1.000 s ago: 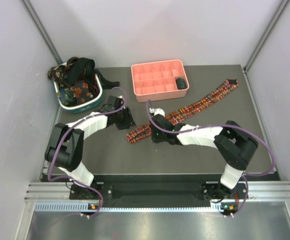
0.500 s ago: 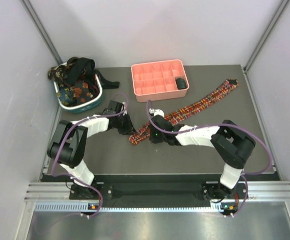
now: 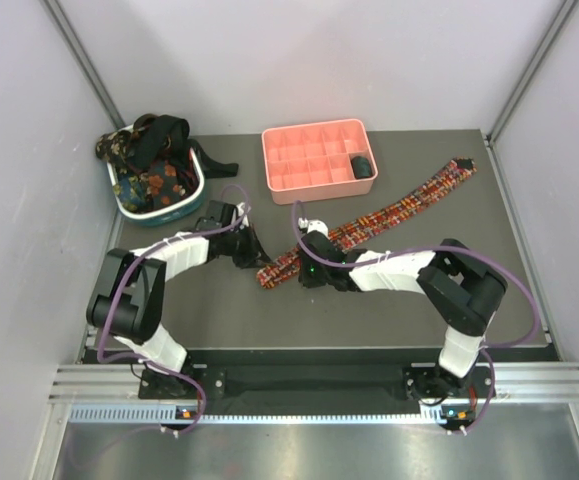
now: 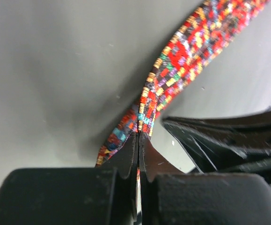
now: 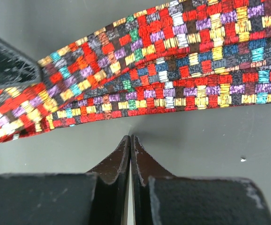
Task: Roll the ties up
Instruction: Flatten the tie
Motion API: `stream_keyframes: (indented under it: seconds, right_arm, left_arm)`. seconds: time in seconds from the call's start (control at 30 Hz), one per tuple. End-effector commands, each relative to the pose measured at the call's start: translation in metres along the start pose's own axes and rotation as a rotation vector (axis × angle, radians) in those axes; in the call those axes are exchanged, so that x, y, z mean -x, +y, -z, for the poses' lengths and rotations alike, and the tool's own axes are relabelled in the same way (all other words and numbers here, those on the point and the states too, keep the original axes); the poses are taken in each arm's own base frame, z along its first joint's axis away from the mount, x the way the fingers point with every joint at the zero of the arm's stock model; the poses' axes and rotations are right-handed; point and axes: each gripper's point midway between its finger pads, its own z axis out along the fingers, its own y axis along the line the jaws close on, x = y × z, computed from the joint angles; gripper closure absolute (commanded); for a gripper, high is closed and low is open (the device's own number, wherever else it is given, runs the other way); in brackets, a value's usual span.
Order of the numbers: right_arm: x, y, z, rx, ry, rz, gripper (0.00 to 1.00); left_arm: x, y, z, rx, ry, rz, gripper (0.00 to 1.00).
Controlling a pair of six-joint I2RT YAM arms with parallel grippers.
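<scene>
A red-yellow-dark plaid tie [image 3: 389, 212] lies flat and slanted across the table, its narrow end near the middle. My left gripper [image 3: 257, 262] is shut on that narrow end. In the left wrist view a fold of the plaid tie [image 4: 172, 65] is pinched at the left gripper's [image 4: 139, 136] tips. My right gripper [image 3: 305, 272] is shut with nothing in it. Its tips [image 5: 130, 138] rest just short of the plaid tie's [image 5: 172, 79] near edge. Other ties [image 3: 154, 160], dark and floral, are heaped in the basket.
The teal-and-white basket [image 3: 197, 192] stands at the back left. A pink compartment tray [image 3: 314, 157] sits at the back centre, with a dark object [image 3: 362, 167] in one cell. The right gripper's black body [image 4: 233, 140] is close beside the left fingers.
The left gripper moved a little toward the tie's narrow end and shut on it. The right gripper stayed shut and barely moved.
</scene>
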Motion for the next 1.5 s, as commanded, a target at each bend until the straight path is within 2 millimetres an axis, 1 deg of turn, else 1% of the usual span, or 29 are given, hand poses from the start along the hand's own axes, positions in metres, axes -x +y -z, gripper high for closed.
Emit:
stream_keyframes:
  seconds: [0.0, 0.27, 0.3, 0.4, 0.53, 0.6, 0.7, 0.73, 0.8, 0.83, 0.87, 0.9, 0.93, 0.97, 1.0, 1.03, 1.07, 1.1, 1.13, 1.17, 1.2, 1.23, 1.27, 1.3, 1.33, 1.37, 1.4, 1.43, 1.47]
  right_arm:
    - [0.006, 0.006, -0.005, -0.006, -0.017, 0.001, 1.0]
    - [0.009, 0.007, -0.008, -0.02, -0.008, 0.006, 1.0]
    - [0.009, 0.007, -0.008, -0.022, -0.008, 0.005, 1.0]
    - [0.009, 0.006, -0.008, -0.027, -0.006, 0.009, 1.0]
    - [0.009, 0.006, -0.008, -0.03, -0.006, 0.015, 0.98]
    - [0.01, 0.006, -0.007, -0.027, -0.009, 0.017, 0.98]
    - [0.013, 0.007, -0.001, -0.019, -0.024, 0.025, 0.95]
    - [0.014, 0.008, 0.001, -0.017, -0.027, 0.029, 0.94]
    - [0.018, 0.007, 0.008, -0.015, -0.043, 0.037, 0.91]
    - [0.017, 0.006, 0.01, -0.016, -0.044, 0.042, 0.9]
    - [0.018, 0.006, 0.013, -0.016, -0.052, 0.053, 0.87]
    - [0.018, 0.007, 0.018, -0.009, -0.061, 0.062, 0.85]
    - [0.019, 0.009, 0.02, -0.005, -0.067, 0.072, 0.83]
    - [0.02, 0.011, 0.022, -0.006, -0.074, 0.093, 0.81]
    - [0.02, 0.016, 0.027, -0.002, -0.078, 0.112, 0.8]
    - [0.021, 0.019, 0.029, -0.003, -0.083, 0.128, 0.78]
    - [0.021, 0.023, 0.032, 0.0, -0.09, 0.17, 0.76]
    - [0.019, 0.034, 0.037, 0.018, -0.097, 0.209, 0.74]
    - [0.021, 0.037, 0.039, 0.007, -0.112, 0.231, 0.71]
    - [0.019, 0.042, 0.042, 0.01, -0.114, 0.274, 0.68]
    - [0.017, 0.055, 0.046, 0.032, -0.12, 0.311, 0.66]
    - [0.017, 0.059, 0.047, 0.028, -0.128, 0.33, 0.61]
    - [0.016, 0.063, 0.048, 0.033, -0.13, 0.347, 0.59]
    - [0.015, 0.072, 0.049, 0.053, -0.128, 0.365, 0.58]
    - [0.014, 0.077, 0.049, 0.067, -0.127, 0.374, 0.56]
    - [0.013, 0.081, 0.05, 0.079, -0.126, 0.384, 0.52]
    - [0.014, 0.091, 0.052, 0.11, -0.139, 0.394, 0.5]
    - [0.015, 0.095, 0.054, 0.124, -0.145, 0.401, 0.47]
    - [0.015, 0.102, 0.055, 0.14, -0.154, 0.413, 0.41]
  left_arm:
    - [-0.006, -0.016, 0.011, -0.085, 0.01, -0.055, 1.0]
    - [-0.025, 0.001, 0.011, -0.047, 0.054, -0.064, 1.0]
    - [-0.03, 0.005, 0.011, -0.033, 0.066, -0.061, 1.0]
    - [-0.035, 0.014, 0.012, 0.003, 0.068, -0.066, 1.0]
    - [-0.04, 0.017, 0.013, 0.014, 0.074, -0.082, 0.99]
    - [-0.042, 0.018, 0.012, 0.025, 0.079, -0.085, 0.95]
    - [-0.044, 0.02, 0.012, 0.038, 0.08, -0.091, 0.84]
    - [-0.041, 0.022, 0.014, 0.056, 0.063, -0.092, 0.76]
    - [-0.038, 0.03, 0.019, 0.114, 0.037, -0.085, 0.72]
    - [-0.033, 0.034, 0.021, 0.147, 0.009, -0.091, 0.66]
    - [-0.029, 0.031, 0.027, 0.153, -0.022, -0.099, 0.55]
    - [-0.027, 0.032, 0.031, 0.169, -0.036, -0.099, 0.49]
    - [-0.02, 0.03, 0.038, 0.184, -0.079, -0.108, 0.45]
    - [-0.016, 0.028, 0.042, 0.191, -0.102, -0.109, 0.38]
    - [-0.013, 0.028, 0.047, 0.209, -0.12, -0.108, 0.34]
    - [-0.007, 0.023, 0.054, 0.207, -0.155, -0.111, 0.32]
    - [-0.002, 0.027, 0.059, 0.243, -0.182, -0.102, 0.31]
    - [0.003, 0.024, 0.064, 0.249, -0.207, -0.102, 0.29]
    - [0.006, 0.022, 0.072, 0.25, -0.231, -0.09, 0.28]
    - [0.01, 0.024, 0.077, 0.273, -0.265, -0.079, 0.28]
    - [0.012, 0.026, 0.082, 0.281, -0.283, -0.066, 0.28]
    - [0.019, 0.025, 0.094, 0.277, -0.337, -0.041, 0.28]
    - [0.02, 0.031, 0.1, 0.289, -0.363, -0.016, 0.28]
    - [0.024, 0.034, 0.107, 0.292, -0.393, 0.007, 0.29]
    - [0.028, 0.032, 0.119, 0.273, -0.442, 0.025, 0.3]
    - [0.034, 0.041, 0.129, 0.281, -0.479, 0.069, 0.3]
    - [0.036, 0.043, 0.136, 0.278, -0.501, 0.09, 0.3]
    - [0.043, 0.046, 0.15, 0.271, -0.552, 0.121, 0.3]
    - [0.047, 0.046, 0.157, 0.262, -0.573, 0.137, 0.31]
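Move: The left fingers already pinch the tie's raised near edge; the middle of that near end lies about 4 cm back from the left hand, level sideways and some 3 cm lower. The pink tray's middle is roughly 26 cm ahead of the left hand and 12 cm to its right. From the closed right hand, the same near end lies about 7 cm to the left, level fore and aft and 1 cm below, with the tray some 30 cm ahead and 4 cm left. Left draws the tie end about 4 cm back and down, releases, retreats left-up; right opens, rising back-left towards it. ##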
